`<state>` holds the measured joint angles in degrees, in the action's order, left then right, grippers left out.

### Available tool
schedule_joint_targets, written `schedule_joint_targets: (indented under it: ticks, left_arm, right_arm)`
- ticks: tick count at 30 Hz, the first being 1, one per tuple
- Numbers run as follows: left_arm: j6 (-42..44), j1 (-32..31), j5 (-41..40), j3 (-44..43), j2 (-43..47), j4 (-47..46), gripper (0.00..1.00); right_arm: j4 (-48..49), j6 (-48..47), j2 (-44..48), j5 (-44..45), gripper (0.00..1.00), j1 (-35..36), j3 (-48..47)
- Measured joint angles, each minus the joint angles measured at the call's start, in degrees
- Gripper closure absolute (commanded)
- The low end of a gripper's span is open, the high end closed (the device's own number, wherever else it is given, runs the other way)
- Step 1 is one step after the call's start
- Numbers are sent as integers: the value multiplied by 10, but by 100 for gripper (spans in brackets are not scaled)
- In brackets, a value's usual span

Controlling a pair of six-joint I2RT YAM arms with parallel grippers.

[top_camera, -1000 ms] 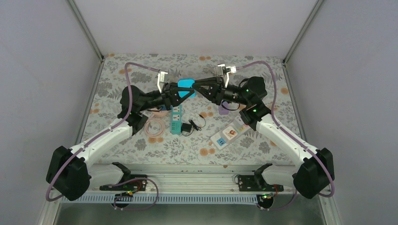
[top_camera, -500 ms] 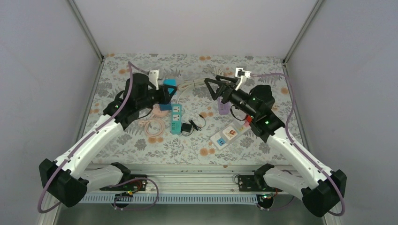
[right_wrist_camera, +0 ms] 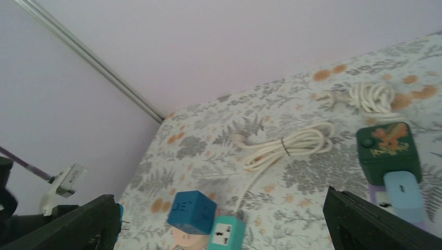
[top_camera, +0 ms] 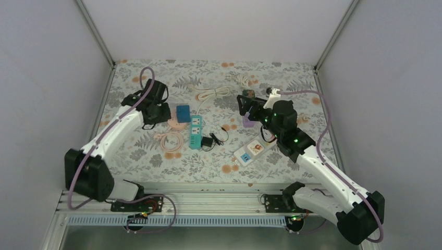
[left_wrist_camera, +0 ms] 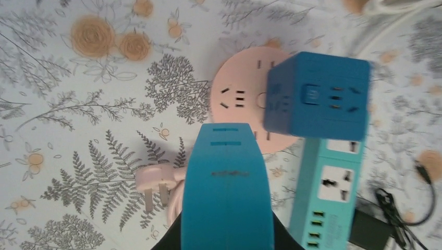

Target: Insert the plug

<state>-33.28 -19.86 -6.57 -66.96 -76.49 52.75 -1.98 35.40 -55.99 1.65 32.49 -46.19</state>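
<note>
A pink plug lies prongs-down in the left wrist view on the floral table, its pink cord coiled beside it. My left gripper is shut on a blue object, which hovers over the near edge of the round pink socket. A blue cube socket sits on that pink disc. My right gripper hangs open and empty above the table's middle right, black fingers wide apart.
A teal power strip lies beside the cube, with a black adapter and its lead to the right. A white cable bundle lies further back. A dark green box, a purple socket and a white strip are under the right arm.
The two arms, tip to tip at the centre a second ago, have drawn apart. The left one swung left and down over the pink socket. The right one pulled back and opened.
</note>
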Motion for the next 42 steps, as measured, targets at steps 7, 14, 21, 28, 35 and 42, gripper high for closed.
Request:
schedule_joint_targets:
  ticks: [7, 14, 21, 28, 35, 42]
  left_arm:
    - [76, 68, 80, -1, -114, -34, 98]
    - [132, 81, 129, -54, -198, -49, 98]
    - [155, 81, 132, -83, -256, -48, 98]
    - [162, 82, 133, -83, -270, -44, 98]
    - [161, 82, 133, -83, -276, -44, 98]
    - [159, 82, 132, -84, -276, -43, 98]
  right_arm:
    - [-7, -24, -21, 21, 0, -12, 20]
    - [-3, -40, -33, 16, 0, -15, 30]
    - [9, -43, -42, 17, 0, -15, 31]
    - [11, -43, -66, 16, 0, -15, 31]
    - [12, -43, -68, 16, 0, -15, 31]
    - [21, -43, -68, 15, 0, -18, 37]
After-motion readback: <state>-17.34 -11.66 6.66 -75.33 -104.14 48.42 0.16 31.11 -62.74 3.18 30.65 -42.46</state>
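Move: The pink round socket is the target for the light-blue plug already held in the left gripper: its middle is about 7 cm ahead, 4 cm to the right and 15 cm below. The blue cube on it stands about 3 cm right of that middle. The teal power strip lies 2 cm ahead of the left hand and 12 cm right, the pink cord coil some 2 cm back, straight below. From the right hand the socket is roughly 25 cm left, 6 cm ahead, 28 cm down. Bring the left gripper, plug held fast, down about 11 cm and forward 6 cm, over the free left side of the pink round socket beside the blue cube, finishing straight down, then hold there. On the way, tip the fingers some 15 degrees nearer vertical and turn them slightly clockwise. Lower the empty right gripper about 6 cm, kept wide open. ##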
